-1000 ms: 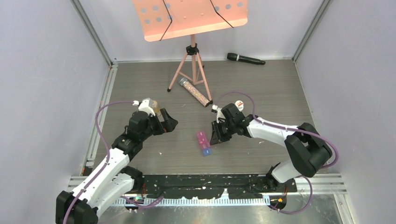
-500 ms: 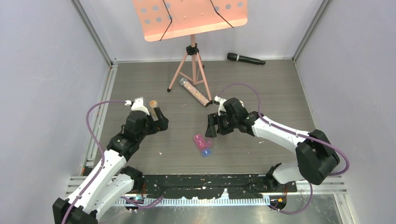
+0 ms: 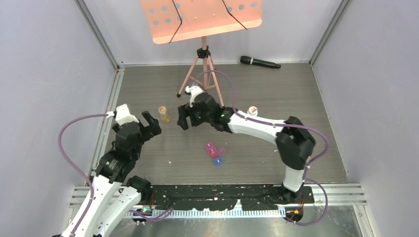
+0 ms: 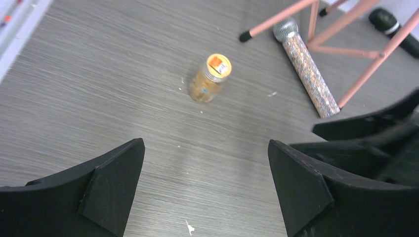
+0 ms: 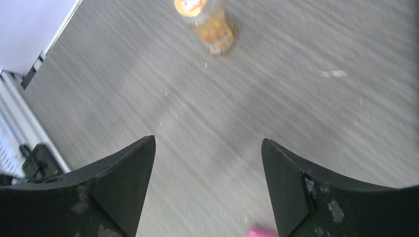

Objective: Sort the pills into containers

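The pills are inside a small amber bottle [image 3: 163,114] with an orange top, standing upright on the table, also seen in the left wrist view [image 4: 210,79] and the right wrist view [image 5: 207,22]. The containers [image 3: 214,152], a pink, purple and blue strip, lie at mid-table; only a pink corner [image 5: 262,232] shows in the right wrist view. My left gripper [image 3: 151,123] [image 4: 205,143] is open just left of the bottle, holding nothing. My right gripper [image 3: 184,117] [image 5: 208,139] is open just right of the bottle, also with nothing in it.
A pink tripod stand [image 3: 203,69] rises at the back, with a speckled microphone [image 4: 309,69] lying by its legs. A white-capped bottle [image 3: 253,110] stands to the right, a black microphone [image 3: 260,62] lies by the far wall. Metal rails edge the left side.
My right gripper opened and swung from beside the containers to the bottle's right side. My left arm drew back to the left, leaving the bottle standing on its own.
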Controlling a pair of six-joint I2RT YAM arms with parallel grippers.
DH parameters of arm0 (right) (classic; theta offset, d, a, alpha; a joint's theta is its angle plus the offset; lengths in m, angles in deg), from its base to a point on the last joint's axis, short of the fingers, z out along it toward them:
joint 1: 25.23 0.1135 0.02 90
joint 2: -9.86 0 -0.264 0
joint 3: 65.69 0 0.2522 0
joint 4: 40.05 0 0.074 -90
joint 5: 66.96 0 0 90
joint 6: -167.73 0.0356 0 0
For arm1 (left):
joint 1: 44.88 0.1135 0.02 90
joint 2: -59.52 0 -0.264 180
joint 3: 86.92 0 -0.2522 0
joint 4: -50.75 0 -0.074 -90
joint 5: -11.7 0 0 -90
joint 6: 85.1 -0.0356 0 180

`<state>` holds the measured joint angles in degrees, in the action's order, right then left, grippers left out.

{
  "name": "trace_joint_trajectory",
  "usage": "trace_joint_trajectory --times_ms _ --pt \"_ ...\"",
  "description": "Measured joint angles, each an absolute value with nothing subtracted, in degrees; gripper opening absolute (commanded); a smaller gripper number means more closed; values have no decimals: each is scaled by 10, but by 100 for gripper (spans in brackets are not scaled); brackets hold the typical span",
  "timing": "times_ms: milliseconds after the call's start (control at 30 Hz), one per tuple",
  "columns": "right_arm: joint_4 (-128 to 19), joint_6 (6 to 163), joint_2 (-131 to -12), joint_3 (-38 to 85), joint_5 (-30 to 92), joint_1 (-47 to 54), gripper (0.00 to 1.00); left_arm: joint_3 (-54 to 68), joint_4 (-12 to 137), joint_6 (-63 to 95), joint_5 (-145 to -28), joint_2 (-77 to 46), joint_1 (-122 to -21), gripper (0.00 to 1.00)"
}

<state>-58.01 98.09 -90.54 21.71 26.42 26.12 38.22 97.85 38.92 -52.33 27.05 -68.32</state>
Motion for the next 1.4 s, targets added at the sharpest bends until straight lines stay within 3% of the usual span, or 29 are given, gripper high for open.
trace_joint_trajectory --times_ms 533,667,833,933,1133,1400 --pt "-520 926 -1266 558 175 307 86 348 1084 390 -480 373 -683 99" --pt "-526 919 -1322 635 167 310 74 340 1105 390 -482 387 -683 99" --pt "-527 913 -1365 689 167 313 42 327 1132 386 -483 395 -683 99" --pt "-527 914 -1364 688 164 313 32 325 1135 383 -488 396 -683 99" --pt "-532 916 -1291 584 176 308 31 344 1103 369 -543 396 -683 98" --pt "-568 951 -1025 325 256 271 32 412 1004 324 -701 373 -683 95"
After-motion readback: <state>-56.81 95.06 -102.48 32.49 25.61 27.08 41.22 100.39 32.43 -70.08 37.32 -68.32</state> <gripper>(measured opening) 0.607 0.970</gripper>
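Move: The pill bottle stands about 17 cm to the right hand's left, 10 cm ahead and 10 cm below. The tripod's left foot is roughly 15 cm farther out than the bottle and 7 cm to its right. The bead tube lies some 24 cm ahead of the right hand and 5 cm to its right, the pill organizer about 9 cm behind and 8 cm right, both on the table. From the left hand the bottle is about 11 cm ahead, 1 cm left and 17 cm below. The open right hand reaches left, forward and down to the pill bottle, tipping its fingers up about 10 degrees, closes them around it and then turns back right and rearward, raising it. Meanwhile the open left hand backs off about 5 cm, drifting left and slightly up, then swings some 7 cm right and a little forward and down, turning clockwise about 20 degrees. ##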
